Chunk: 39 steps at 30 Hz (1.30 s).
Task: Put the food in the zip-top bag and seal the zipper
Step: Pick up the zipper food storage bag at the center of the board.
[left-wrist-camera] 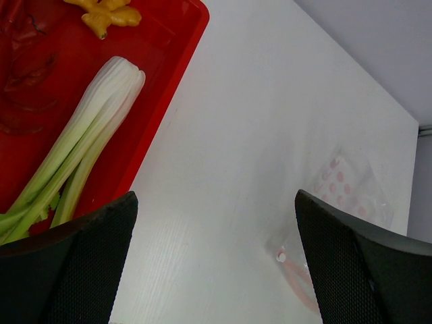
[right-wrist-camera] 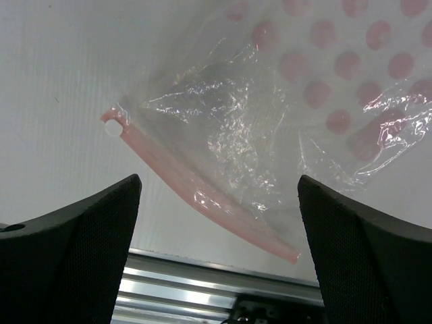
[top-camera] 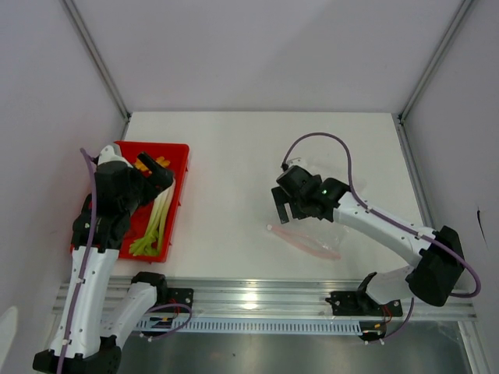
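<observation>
The food lies in a red tray (top-camera: 181,153) at the left. It includes light green stalks (top-camera: 156,222) (left-wrist-camera: 88,128), yellow-orange pieces (top-camera: 145,164) (left-wrist-camera: 106,13) and a red crab (left-wrist-camera: 27,61). My left gripper (top-camera: 164,178) (left-wrist-camera: 216,270) hangs open above the tray's right rim, holding nothing. The clear zip-top bag (top-camera: 316,234) (right-wrist-camera: 270,115) (left-wrist-camera: 344,185) with pink dots lies flat on the table right of centre. Its pink zipper (top-camera: 300,241) (right-wrist-camera: 196,189) runs along the near edge, the white slider tab (right-wrist-camera: 112,128) (left-wrist-camera: 281,256) at its left end. My right gripper (top-camera: 285,212) (right-wrist-camera: 219,256) hovers open just above the bag's mouth.
The white table (top-camera: 234,179) is walled on three sides. An aluminium rail (top-camera: 265,296) (right-wrist-camera: 202,290) runs along its near edge, close to the zipper. Purple cables loop from both arms.
</observation>
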Motion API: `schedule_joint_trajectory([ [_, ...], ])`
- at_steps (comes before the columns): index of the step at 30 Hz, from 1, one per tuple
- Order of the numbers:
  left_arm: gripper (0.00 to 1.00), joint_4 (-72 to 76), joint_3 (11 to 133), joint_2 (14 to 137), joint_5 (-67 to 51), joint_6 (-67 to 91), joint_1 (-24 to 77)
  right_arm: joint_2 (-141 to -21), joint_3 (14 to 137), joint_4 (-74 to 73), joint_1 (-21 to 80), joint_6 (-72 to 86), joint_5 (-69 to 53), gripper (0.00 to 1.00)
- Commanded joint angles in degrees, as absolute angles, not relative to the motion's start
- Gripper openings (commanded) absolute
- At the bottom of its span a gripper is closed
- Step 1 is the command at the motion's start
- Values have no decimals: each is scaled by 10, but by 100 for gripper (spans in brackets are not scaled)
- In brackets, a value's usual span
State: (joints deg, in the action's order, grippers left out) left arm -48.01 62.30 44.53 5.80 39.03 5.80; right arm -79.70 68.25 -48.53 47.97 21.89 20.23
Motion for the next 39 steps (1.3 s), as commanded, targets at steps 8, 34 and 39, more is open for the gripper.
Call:
schedule_joint_trajectory([
  [8, 99, -406, 574, 418, 11, 393, 46, -827, 642, -535, 579, 188, 274, 98],
  [34, 99, -388, 560, 401, -4, 381, 40, -967, 629, -525, 602, 207, 432, 55],
  [39, 100, -409, 591, 425, 39, 370, 37, -968, 641, -498, 589, 181, 423, 43],
])
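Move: The zip-top bag lies flat below the wide-open right hand. The stretch of its pink zipper strip being aimed at is about 13 cm down, some 4 cm to the right and 2 cm back. The white slider end of the strip lies roughly 4 cm ahead and 9 cm left of that hand, and the bag's dotted middle 11 cm ahead and 8 cm right. From the left hand, that stretch is some 39 cm right, 2 cm back and 26 cm below. Downward by some 8 cm in all, the right hand first draws back about 5 cm while sinking, then eases right and a little forward as it keeps dropping towards the zipper strip. Its wrist rolls some 30 degrees, swinging the fingertips towards the right, and the fingers close from wide open to a little under half open, to straddle the strip; contact can't be seen. ##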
